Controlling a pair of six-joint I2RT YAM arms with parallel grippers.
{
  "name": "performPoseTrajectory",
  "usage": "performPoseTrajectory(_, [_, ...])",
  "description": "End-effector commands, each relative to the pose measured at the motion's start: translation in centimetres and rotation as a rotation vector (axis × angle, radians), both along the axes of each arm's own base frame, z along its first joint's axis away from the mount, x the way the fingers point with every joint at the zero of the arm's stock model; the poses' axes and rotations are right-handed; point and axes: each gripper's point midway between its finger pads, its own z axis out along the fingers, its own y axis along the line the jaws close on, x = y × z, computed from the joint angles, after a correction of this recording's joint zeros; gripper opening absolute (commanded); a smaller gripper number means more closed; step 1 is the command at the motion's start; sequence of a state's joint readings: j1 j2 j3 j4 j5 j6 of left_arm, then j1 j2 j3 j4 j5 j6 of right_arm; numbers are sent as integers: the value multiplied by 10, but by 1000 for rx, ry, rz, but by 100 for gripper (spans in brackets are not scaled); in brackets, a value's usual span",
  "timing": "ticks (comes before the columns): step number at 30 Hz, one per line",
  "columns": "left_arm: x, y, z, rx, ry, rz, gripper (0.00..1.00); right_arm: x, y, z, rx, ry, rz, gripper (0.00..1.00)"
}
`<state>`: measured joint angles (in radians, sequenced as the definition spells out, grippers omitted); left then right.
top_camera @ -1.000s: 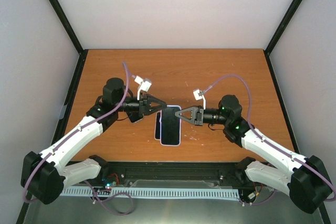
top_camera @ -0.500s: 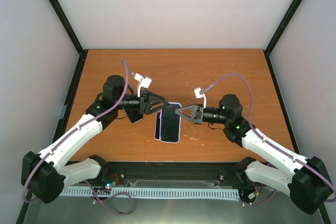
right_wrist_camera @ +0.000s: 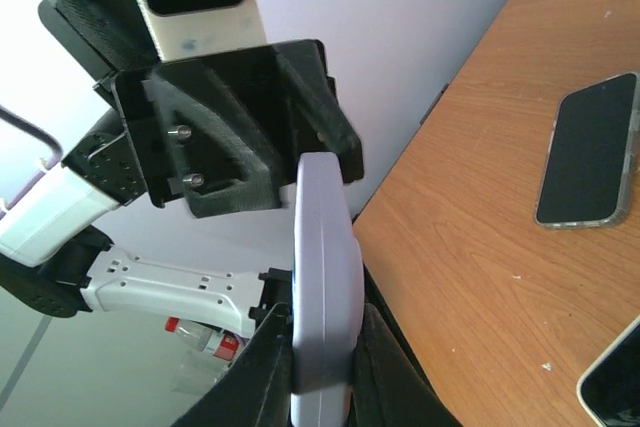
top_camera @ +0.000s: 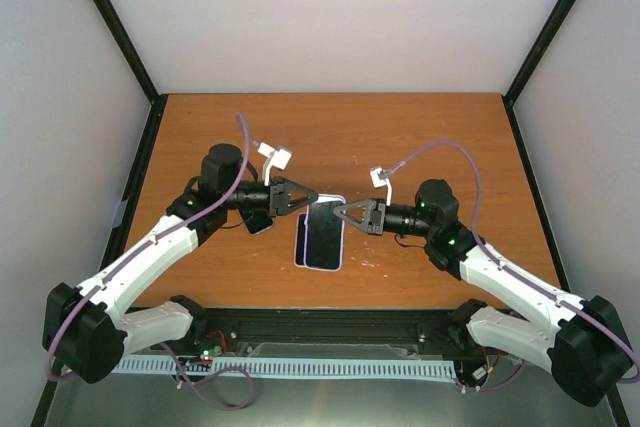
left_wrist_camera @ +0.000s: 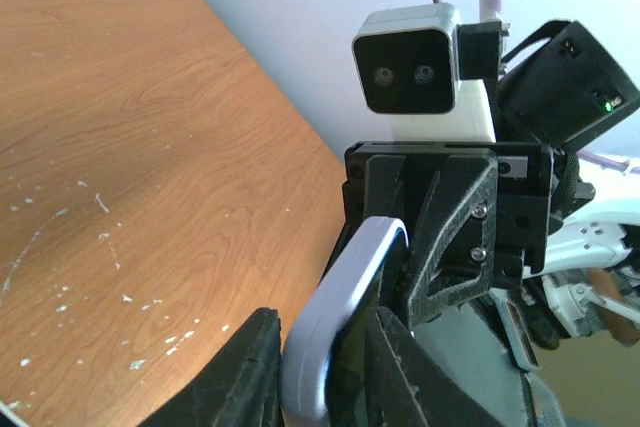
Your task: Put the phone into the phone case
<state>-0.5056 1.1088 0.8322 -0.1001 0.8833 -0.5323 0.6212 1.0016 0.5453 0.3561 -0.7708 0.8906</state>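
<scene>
A lavender phone case hangs above the table, tilted, with the phone's dark screen showing inside its rim. My right arm holds it at its far end. My left gripper is shut on the case's far left corner. In the left wrist view the case runs edge-on between the left gripper's jaws, the phone's dark edge showing inside it. My right gripper is shut on the far right edge. In the right wrist view the case stands edge-on, pinched by the right gripper.
A second phone lies flat on the table just left of and under the held case. A third phone with a clear rim lies under the left wrist, the same third phone showing in the right wrist view. The table edge and wall lie behind.
My left gripper stayed shut on the case's corner. The held case shifted slightly left and away from the arms' bases. The right gripper kept its hold.
</scene>
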Motion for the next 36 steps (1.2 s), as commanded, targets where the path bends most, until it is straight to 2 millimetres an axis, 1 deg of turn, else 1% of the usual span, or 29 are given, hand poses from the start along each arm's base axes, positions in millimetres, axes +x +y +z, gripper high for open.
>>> performPoseTrajectory(1, [-2, 5, 25, -21, -61, 23, 38, 7, 3, 14, 21, -48, -22, 3])
performPoseTrajectory(2, [-1, 7, 27, -15, -69, 41, 51, 7, 2, 12, 12, -44, -28, 3])
performPoseTrajectory(3, [1, 9, 27, -6, -76, 64, 58, 9, 2, 9, -1, -39, -37, 3])
performPoseTrajectory(4, [3, 11, 29, -1, -94, 83, 65, 11, 2, 7, -15, -39, -45, 3])
performPoseTrajectory(6, [5, 16, 25, 29, -96, 119, 79, 16, 0, -2, -58, -38, -73, 3])
performPoseTrajectory(8, [9, 21, 22, 59, -108, 158, 90, 25, -2, -18, -136, -16, -110, 3])
performPoseTrajectory(9, [11, 23, 20, 74, -114, 173, 98, 28, -3, -27, -177, -10, -120, 3])
performPoseTrajectory(11, [15, 28, 13, 110, -116, 210, 99, 33, -5, -40, -228, 9, -129, 3])
performPoseTrajectory(16, [19, 37, 0, 170, -99, 264, 99, 50, -14, -69, -314, 74, -154, 3])
performPoseTrajectory(20, [22, 47, -18, 209, -72, 328, 99, 65, -25, -102, -386, 143, -182, 3])
performPoseTrajectory(23, [22, 50, -24, 226, -58, 340, 100, 73, -31, -122, -413, 190, -182, 3])
performPoseTrajectory(25, [24, 54, -29, 250, -47, 368, 100, 80, -34, -132, -454, 186, -187, 3])
performPoseTrajectory(31, [31, 65, -44, 290, -29, 443, 99, 94, -38, -156, -469, 251, -195, 3])
performPoseTrajectory(36, [31, 69, -45, 289, -27, 471, 99, 102, -41, -170, -453, 290, -201, 3])
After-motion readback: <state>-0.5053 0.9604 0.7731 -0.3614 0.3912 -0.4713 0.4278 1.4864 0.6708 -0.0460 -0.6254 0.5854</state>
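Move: The right hand holds the phone in its lilac case by the right edge; the bare table spot it is bound for lies about 20 cm below, some 3 cm ahead and 1 cm right. A white-cased phone lies on the table about 9 cm left of the hand and 2 cm ahead. From the left hand, also on the case, the lilac-cased phone's middle is about 7 cm back and 2 cm right; a dark phone lies 18 cm left, 5 cm ahead, 21 cm below. Down by about 18 cm and some 8 cm forward, drifting right, the right hand carries the lilac-cased phone towards the table beside the white-cased one, keeping its pinch as its fingers tip about 30 degrees downwards. The left fingers open wide and come free of the case; that hand backs off left, then also sinks and eases forward, its fingers dipping and swinging forward. ##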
